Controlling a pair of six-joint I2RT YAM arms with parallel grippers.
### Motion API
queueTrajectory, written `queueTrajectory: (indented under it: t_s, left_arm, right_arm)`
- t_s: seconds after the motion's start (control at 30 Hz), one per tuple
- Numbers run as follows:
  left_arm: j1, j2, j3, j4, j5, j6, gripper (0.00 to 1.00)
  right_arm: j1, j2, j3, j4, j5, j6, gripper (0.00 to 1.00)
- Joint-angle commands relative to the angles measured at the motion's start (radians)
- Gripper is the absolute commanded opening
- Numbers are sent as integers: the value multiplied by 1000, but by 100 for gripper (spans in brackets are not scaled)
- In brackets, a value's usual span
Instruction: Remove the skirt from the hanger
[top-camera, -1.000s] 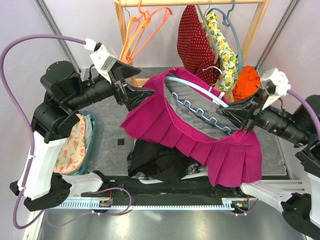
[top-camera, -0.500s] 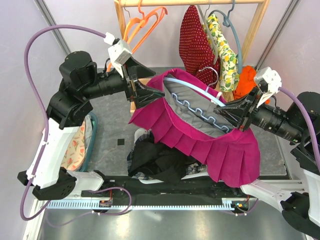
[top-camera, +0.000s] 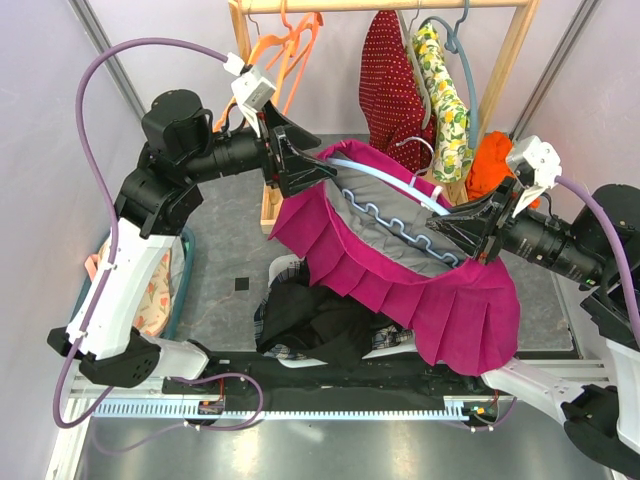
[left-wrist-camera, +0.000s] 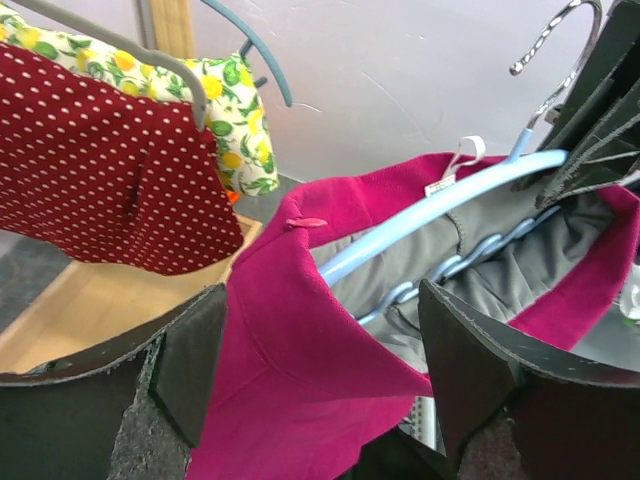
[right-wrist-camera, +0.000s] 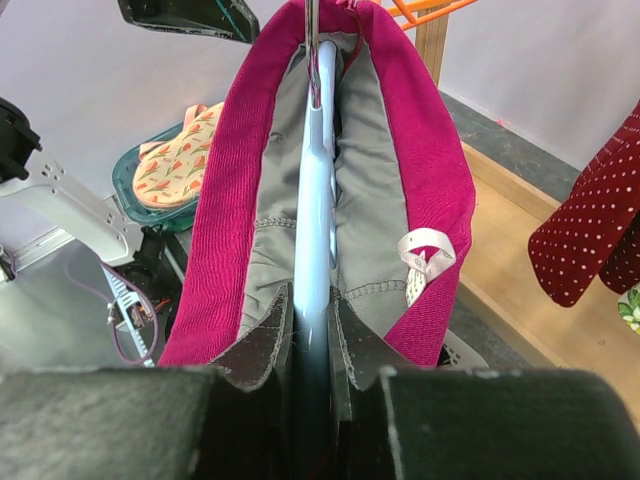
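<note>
The magenta pleated skirt (top-camera: 430, 300) with grey lining hangs on a light blue hanger (top-camera: 385, 172), held in the air over the table. My right gripper (top-camera: 452, 228) is shut on the hanger's bar (right-wrist-camera: 316, 180), inside the waistband. My left gripper (top-camera: 312, 172) is open at the skirt's far left end. In the left wrist view the magenta waistband corner (left-wrist-camera: 300, 340) lies between the wide-apart fingers (left-wrist-camera: 190, 365), not pinched. The hanger (left-wrist-camera: 440, 205) and its metal hook show there too.
A wooden rack (top-camera: 243, 60) at the back carries orange hangers (top-camera: 290, 45), a red dotted garment (top-camera: 385, 85) and a lemon-print garment (top-camera: 447, 105). An orange cloth (top-camera: 493, 165) lies at right. Dark clothes (top-camera: 310, 320) lie under the skirt. A teal basket (top-camera: 180, 290) stands left.
My left arm has swung right, bringing its open gripper onto the skirt's left waistband end. The skirt's left side shifted right. The right gripper has kept hold of the hanger.
</note>
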Motion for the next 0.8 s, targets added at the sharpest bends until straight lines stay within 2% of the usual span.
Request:
queueTrajectory:
  t_s: [0.0, 0.1, 0.13, 0.2, 0.23, 0.3, 0.33, 0.37, 0.4, 0.63, 0.77]
  left_arm:
    - [3, -17, -9, 47, 60, -52, 83]
    - [3, -15, -24, 45, 66, -42, 74]
    - [3, -12, -26, 45, 66, -37, 65]
    - [3, -3, -15, 34, 51, -33, 55]
    - [3, 15, -5, 18, 55, -19, 39]
    - [4, 29, 17, 11, 58, -14, 24]
    - [6, 37, 20, 13, 58, -19, 10]
    - [7, 37, 26, 13, 57, -19, 5]
    - [7, 38, 29, 11, 57, -17, 2]
    - [4, 64, 135, 7, 38, -9, 2]
    - [-14, 132, 326, 13, 50, -35, 4]
  right_arm:
    - [0, -17, 18, 144, -15, -5, 0]
    - [0, -16, 12, 155, -24, 1, 0]
    - [1, -16, 7, 161, -28, 6, 0]
    - [0, -20, 3, 170, -28, 12, 0]
    - [0, -22, -1, 170, -29, 12, 0]
    - [1, -26, -7, 175, -29, 16, 0]
    - [0, -28, -8, 173, -29, 17, 0]
    - [1, -29, -8, 172, -28, 17, 0]
    - [0, -29, -11, 170, -25, 17, 0]
    - [0, -31, -54, 204, -58, 47, 0]
    - [0, -20, -128, 280, -75, 92, 0]
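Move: The magenta skirt's waistband, at its left end, lies right at the open left fingertips: about 3 cm to the left hand's right, level fore and aft, some 2 cm lower. The blue hanger's middle is roughly 9 cm to that hand's right and 3 cm back, level in height. The red dotted skirt hangs some 14 cm ahead, 11 cm right and slightly lower. From the right hand, the waistband's left end lies about 16 cm left and 8 cm ahead, level in height. The skirt's waistband is taken at its left end by the left hand, whose fingers, pointing right, shut on the cloth while it sinks a good 1 cm and edges right, then a little forward. Once shut, the left hand turns and rises about 3 cm with the pinched band, wrist almost unturned. The right fingers keep their grip on the blue hanger's right end, that hand almost still. ##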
